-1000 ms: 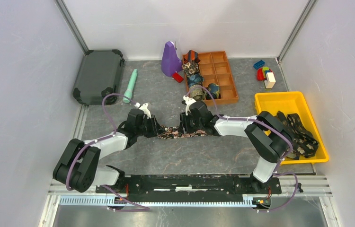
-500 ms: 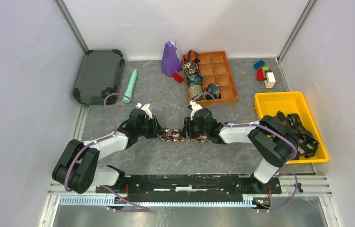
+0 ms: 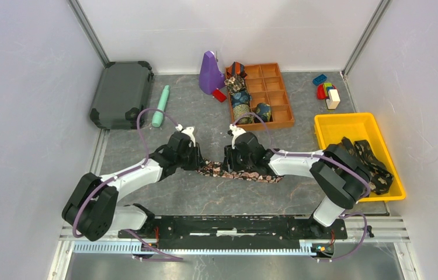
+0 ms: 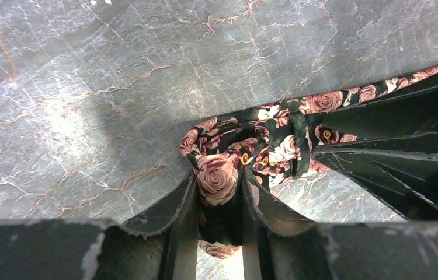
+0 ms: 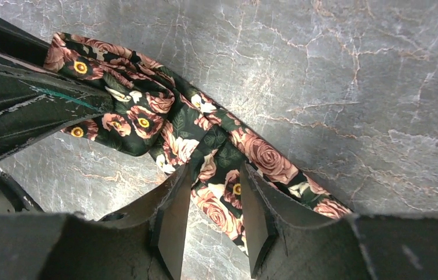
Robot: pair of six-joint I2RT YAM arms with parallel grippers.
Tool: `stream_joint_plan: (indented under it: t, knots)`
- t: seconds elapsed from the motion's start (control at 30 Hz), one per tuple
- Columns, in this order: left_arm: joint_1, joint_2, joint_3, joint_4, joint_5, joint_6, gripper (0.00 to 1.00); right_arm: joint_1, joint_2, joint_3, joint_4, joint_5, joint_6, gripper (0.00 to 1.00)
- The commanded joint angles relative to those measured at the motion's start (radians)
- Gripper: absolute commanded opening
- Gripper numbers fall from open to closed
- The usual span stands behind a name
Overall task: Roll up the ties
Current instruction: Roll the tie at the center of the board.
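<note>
A dark tie (image 3: 214, 170) printed with pink roses lies across the table's middle, and its tail (image 3: 266, 177) trails right under the right arm. My left gripper (image 3: 198, 162) is shut on the bunched, partly rolled end (image 4: 223, 175), which fills the gap between its fingers (image 4: 184, 210). My right gripper (image 3: 227, 162) is open and straddles the flat strip (image 5: 222, 157) close beside the left one; bare table shows between its left finger (image 5: 173, 219) and the cloth. Several rolled ties (image 3: 241, 99) sit in an orange tray (image 3: 275, 87). More loose ties (image 3: 371, 163) lie in a yellow bin (image 3: 345, 125).
A dark case (image 3: 122, 93) and a teal cylinder (image 3: 161, 106) lie at the back left. A purple object (image 3: 211, 73) stands beside the tray. Coloured toy blocks (image 3: 327, 93) sit at the back right. Grey walls close in on both sides.
Both grippers have shifted slightly. The right gripper has moved slightly nearer, and more of the tie's tail now shows to its right. The left gripper still holds the bunched end.
</note>
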Motion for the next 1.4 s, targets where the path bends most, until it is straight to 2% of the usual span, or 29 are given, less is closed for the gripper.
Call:
stream_joint_plan:
  t: [0.0,0.2,0.5,1.0,1.37]
  knots:
    - [-0.041,-0.019,0.074,-0.110,-0.126,0.077,0.27,0.003,-0.060,0.066,-0.063,0.027,-0.048,0.43]
    - [-0.108,0.016,0.130,-0.173,-0.233,0.078,0.27,0.005,-0.064,0.058,0.060,-0.053,-0.015,0.37]
    - [-0.205,0.083,0.221,-0.259,-0.372,0.064,0.27,0.009,0.085,0.058,0.337,-0.243,0.104,0.33]
    - [-0.249,0.096,0.270,-0.319,-0.434,0.036,0.26,0.011,0.186,0.061,0.376,-0.233,0.143,0.21]
    - [-0.271,0.121,0.314,-0.369,-0.486,0.044,0.26,0.012,0.170,0.049,0.342,-0.215,0.116,0.21]
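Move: My left hand already grips the rolled part of the tie, its middle about 1 cm to the right of my left fingertips. From my right hand that rolled part lies about 9 cm to the left and level in reach, at about the same height. The tie's free end is some 20 cm to my right hand's right and 4 cm nearer me; a finished roll in the tray sits roughly 21 cm ahead and 5 cm right. Keeping my left hand's pinch on the rolled tie, I tip that hand over to the right by some 20 degrees, raising it slightly. My right hand lifts off the flat tie by about 4 cm, hops about 6 cm left to the roll while rolling some 15 degrees, then comes down beside it, narrowing its fingers on the tie at the roll's right edge. ##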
